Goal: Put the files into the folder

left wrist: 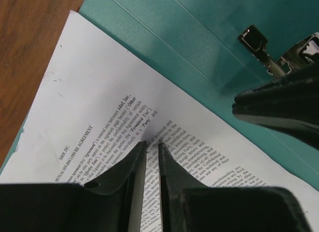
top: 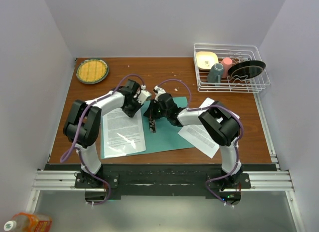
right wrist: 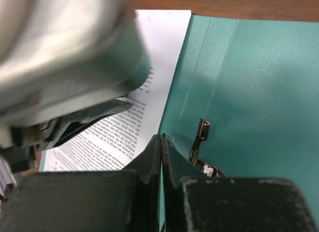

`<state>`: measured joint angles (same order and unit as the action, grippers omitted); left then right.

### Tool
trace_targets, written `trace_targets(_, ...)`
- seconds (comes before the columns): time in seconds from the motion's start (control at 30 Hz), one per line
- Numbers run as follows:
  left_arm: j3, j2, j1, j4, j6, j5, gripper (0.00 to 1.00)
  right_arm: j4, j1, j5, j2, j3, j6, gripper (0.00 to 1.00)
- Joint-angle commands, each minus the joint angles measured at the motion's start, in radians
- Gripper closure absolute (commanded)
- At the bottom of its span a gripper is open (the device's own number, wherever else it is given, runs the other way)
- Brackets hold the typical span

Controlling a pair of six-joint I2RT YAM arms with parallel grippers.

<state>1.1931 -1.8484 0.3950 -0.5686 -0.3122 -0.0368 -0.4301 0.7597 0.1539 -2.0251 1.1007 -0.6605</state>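
Note:
The teal folder (top: 169,134) lies open on the table. One sheet of the files (top: 122,132) rests on its left half, and another sheet (top: 202,137) lies at its right edge under my right arm. My left gripper (left wrist: 152,143) is down on the printed sheet (left wrist: 99,92) near the spine. Its jaws stand a narrow slit apart, not gripping the paper. My right gripper (right wrist: 160,136) is shut with nothing in it. Its tips sit on the folder (right wrist: 259,82) beside the sheet's edge (right wrist: 159,47) and the metal clip (right wrist: 202,134).
A white wire dish rack (top: 232,68) with plates and cups stands at the back right. A round woven plate (top: 91,71) sits at the back left. Both grippers (top: 144,98) (top: 151,112) crowd together above the folder's spine, close to the clip (top: 152,125).

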Motion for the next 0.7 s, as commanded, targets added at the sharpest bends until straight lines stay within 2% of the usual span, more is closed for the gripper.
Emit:
trace_targets(0.0,0.029,0.084,0.004,-0.065,-0.024,-0.031,0.80,0.010,-0.003,0.050,0.032,0.039,0.036,1.00)
trace_targets(0.13,0.129,0.123,0.002,-0.122,-0.033,-0.057,0.80,-0.009,-0.003,0.076,0.097,0.008,0.013,0.88)
trace_targets(0.17,0.149,0.132,0.002,-0.122,-0.034,-0.055,0.80,-0.015,-0.002,0.079,0.109,-0.008,0.007,0.82)
trace_targets(0.23,0.196,0.130,-0.002,-0.091,-0.034,-0.035,0.80,-0.021,0.000,0.079,0.143,-0.018,-0.008,0.78)
trace_targets(0.3,0.230,0.094,-0.001,-0.060,-0.024,-0.009,0.79,-0.018,0.001,0.073,0.161,-0.024,-0.013,0.70)
trace_targets(0.47,0.352,-0.064,-0.004,0.039,0.039,0.106,0.79,0.050,0.015,0.036,0.297,-0.062,0.024,0.60)
trace_targets(0.5,0.365,-0.086,-0.004,0.056,0.051,0.118,0.79,0.083,0.021,-0.014,0.331,-0.082,0.042,0.52)
trace_targets(0.57,0.401,-0.146,-0.004,0.064,0.061,0.155,0.79,0.108,0.032,-0.051,0.418,-0.162,0.058,0.49)
trace_targets(0.6,0.410,-0.165,-0.002,0.070,0.067,0.167,0.79,0.140,0.032,-0.094,0.446,-0.191,0.062,0.43)
trace_targets(0.67,0.425,-0.215,-0.005,0.076,0.070,0.198,0.80,0.181,0.035,-0.132,0.526,-0.268,0.079,0.41)
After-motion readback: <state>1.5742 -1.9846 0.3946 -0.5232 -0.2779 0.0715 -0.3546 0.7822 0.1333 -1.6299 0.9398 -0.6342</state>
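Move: The left hand's fingertips are on the left file, on the folder's left half; its middle lies about 7 cm back and 3 cm left of them, and the metal clip some 5 cm back and 11 cm right. From the closed right hand, the loose file lies about 7 cm back and 34 cm right, the clip 6 cm back and 3 cm right, and the left file 8 cm back and 12 cm left, all 3 to 4 cm below. Up and forward, the left hand lifts off the left file and arcs about 12 cm out past its top edge, rising some 10 cm before sinking again, fingers swinging forward and gap unchanged. The right hand rises about 11 cm from beside the clip, opening to over half its range, then draws a little back and right. ##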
